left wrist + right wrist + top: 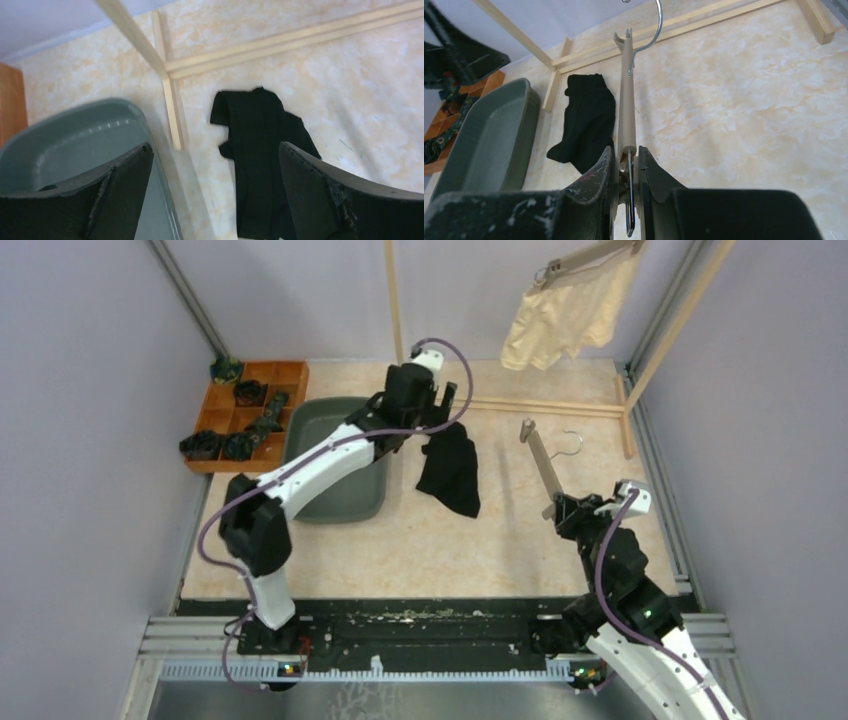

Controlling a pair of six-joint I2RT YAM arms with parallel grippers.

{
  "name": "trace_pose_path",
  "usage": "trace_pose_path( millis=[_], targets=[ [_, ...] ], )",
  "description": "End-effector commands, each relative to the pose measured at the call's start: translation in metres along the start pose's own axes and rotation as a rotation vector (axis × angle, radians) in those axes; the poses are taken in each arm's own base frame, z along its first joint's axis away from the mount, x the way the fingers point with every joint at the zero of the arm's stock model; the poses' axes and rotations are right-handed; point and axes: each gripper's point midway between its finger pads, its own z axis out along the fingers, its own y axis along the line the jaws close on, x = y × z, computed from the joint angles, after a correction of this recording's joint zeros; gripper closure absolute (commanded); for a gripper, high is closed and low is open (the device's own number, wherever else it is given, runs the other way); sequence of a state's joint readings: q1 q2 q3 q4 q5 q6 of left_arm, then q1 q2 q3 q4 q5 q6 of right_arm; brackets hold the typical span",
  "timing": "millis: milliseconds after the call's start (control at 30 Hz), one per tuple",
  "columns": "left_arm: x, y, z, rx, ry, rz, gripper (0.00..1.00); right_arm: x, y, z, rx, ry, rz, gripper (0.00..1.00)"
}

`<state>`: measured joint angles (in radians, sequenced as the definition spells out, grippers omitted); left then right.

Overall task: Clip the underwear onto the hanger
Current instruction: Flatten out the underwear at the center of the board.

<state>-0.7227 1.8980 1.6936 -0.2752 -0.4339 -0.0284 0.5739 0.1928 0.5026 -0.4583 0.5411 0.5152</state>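
Note:
The black underwear [450, 470] [260, 160] [586, 117] lies crumpled on the table beside the grey bin. My left gripper [443, 403] [214, 150] hangs high above its far end, jaws wide open with nothing between them. My right gripper [572, 510] [625, 150] is shut on the clip end of a wooden hanger [545, 465] [626, 110]. That hanger points away from me, its metal hook at the middle of the bar. The cream-yellow underwear [565, 315] hangs at the back right from a second hanger [590, 255] on the rack.
A grey bin [340, 460] [75, 145] [489, 145] sits left of the black garment. A wooden compartment tray [290, 375] with dark items stands at the back left. The wooden rack's base rails [545, 405] [280, 47] and upright post [393, 300] cross the back.

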Motion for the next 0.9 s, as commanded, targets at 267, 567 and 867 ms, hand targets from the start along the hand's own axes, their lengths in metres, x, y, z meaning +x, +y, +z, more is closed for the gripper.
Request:
trace_pose_path(
  millis=[267,567,867],
  targets=[
    [0.084,-0.047,-0.062,0.352,0.003,-0.436,0.01,-0.010,0.013,0.005,-0.043,-0.035,0.022,1.00],
    [0.143,-0.059,-0.043,0.296,0.115,-0.457,0.02,-0.008,0.015,0.005,-0.051,-0.029,0.023,1.00],
    [0.177,-0.063,-0.022,0.254,0.169,-0.480,0.02,-0.006,0.013,0.006,-0.044,-0.027,0.020,1.00]
  ],
)
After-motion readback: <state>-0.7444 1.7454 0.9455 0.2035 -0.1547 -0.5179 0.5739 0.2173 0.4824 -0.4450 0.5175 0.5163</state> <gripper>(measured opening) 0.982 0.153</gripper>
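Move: The underwear lies flat with its middle about 6 cm back from the open, empty left hand, 3 cm to its right and some 21 cm below. The green bin's middle is roughly 21 cm to the hand's left and 4 cm back; the rack's left wooden foot is about 7 cm ahead and 7 cm left. From the right hand, which holds the hanger, the underwear is some 19 cm ahead and 23 cm to the left. Heading for the near edge of the underwear, the left hand draws back about 11 cm over the cloth, soon sinking as it goes, then drops almost straight down, some 16 cm lower in all. It rolls about 25 degrees, left side dipping, and tips its fingers some 20 degrees further down, keeping them wide open; no touch on the cloth can be seen. ##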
